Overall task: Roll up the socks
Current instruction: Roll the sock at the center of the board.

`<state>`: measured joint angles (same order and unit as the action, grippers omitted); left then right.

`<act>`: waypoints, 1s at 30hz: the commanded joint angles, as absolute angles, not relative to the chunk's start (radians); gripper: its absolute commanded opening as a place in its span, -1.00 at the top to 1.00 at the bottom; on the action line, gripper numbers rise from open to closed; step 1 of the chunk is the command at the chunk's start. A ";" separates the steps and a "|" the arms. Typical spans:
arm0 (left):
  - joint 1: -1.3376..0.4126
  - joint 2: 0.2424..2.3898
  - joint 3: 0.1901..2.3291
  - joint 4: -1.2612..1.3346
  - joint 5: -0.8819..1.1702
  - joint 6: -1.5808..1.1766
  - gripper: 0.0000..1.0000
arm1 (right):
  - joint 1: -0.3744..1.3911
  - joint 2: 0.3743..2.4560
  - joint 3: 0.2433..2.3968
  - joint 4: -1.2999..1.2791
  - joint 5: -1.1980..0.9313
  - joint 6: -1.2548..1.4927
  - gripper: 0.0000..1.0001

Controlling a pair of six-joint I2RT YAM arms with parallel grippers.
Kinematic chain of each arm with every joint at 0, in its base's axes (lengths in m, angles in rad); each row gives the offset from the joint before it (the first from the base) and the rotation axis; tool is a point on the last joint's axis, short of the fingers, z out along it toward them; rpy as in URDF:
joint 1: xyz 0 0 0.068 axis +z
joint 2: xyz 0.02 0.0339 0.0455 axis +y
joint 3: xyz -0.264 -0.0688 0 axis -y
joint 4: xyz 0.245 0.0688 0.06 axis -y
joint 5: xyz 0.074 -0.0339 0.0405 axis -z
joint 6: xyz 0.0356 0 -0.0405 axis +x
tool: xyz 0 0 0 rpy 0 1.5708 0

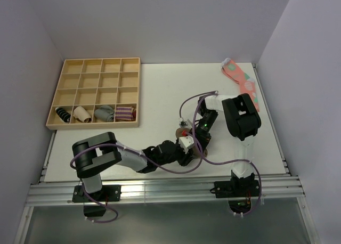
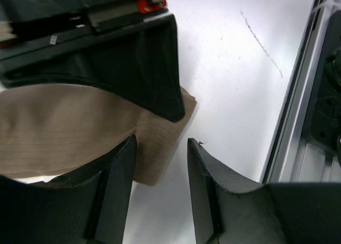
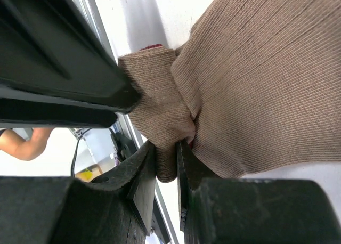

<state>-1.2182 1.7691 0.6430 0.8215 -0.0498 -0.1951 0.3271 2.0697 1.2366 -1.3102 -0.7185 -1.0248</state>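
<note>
The tan-brown ribbed socks (image 3: 256,84) lie bunched on the white table between the two arms, just in from the near edge (image 1: 179,131). My right gripper (image 3: 166,148) is shut on a folded lump of the knit, and a sliver of dark red cuff shows behind the fold. In the left wrist view a rounded corner of the socks (image 2: 64,127) reaches to the tips of my left gripper (image 2: 162,140). Its jaws stand apart with the socks' edge and bare table in the gap. One finger (image 2: 114,185) overlaps the cloth's edge. The right arm's black finger (image 2: 133,68) presses on the socks from above.
A wooden compartment tray (image 1: 96,68) sits at the back left with small sock bundles in its front row. A coral-pink dotted sock (image 1: 242,81) lies at the back right. The metal rail of the table's near edge (image 2: 298,95) runs close beside the left gripper.
</note>
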 commanded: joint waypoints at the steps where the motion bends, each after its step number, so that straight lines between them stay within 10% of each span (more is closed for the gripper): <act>1: -1.235 1.799 0.676 0.890 -0.051 -0.137 0.04 | 0.322 2.086 1.258 -1.312 -0.707 -1.020 0.76; 20: -1.238 1.924 0.718 0.887 -0.094 -0.107 0.08 | 0.322 2.102 1.250 -1.309 -0.716 -1.025 0.76; 30: -1.177 1.974 0.770 0.815 0.053 -0.235 0.91 | 0.322 2.060 1.235 -1.273 -0.730 -1.015 0.39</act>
<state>-1.2095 1.9270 0.7349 0.8696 -0.0200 -0.1627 0.3141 2.0796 1.2373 -1.3144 -0.6994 -1.0092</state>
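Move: The brown sock's rolled end sits just beyond the left hand's open fingers, about 2 cm to their right, 1 cm ahead and some 2 cm below. The sock's flat far end lies about 10 cm ahead of the left hand, 2 cm to its left and 4 cm lower. The right hand already has the rolled end between its fingertips; the flat far end is roughly 7 cm ahead of it and 5 cm to its left. The brown sock's rolled end is taken between the left fingers: they sink about 2.5 cm around it, half open, edge some 2 cm to the right and slightly forward, then shut and pinch the roll beside the right fingertips. The right hand stays practically in place, keeping its own pinch on the roll. ##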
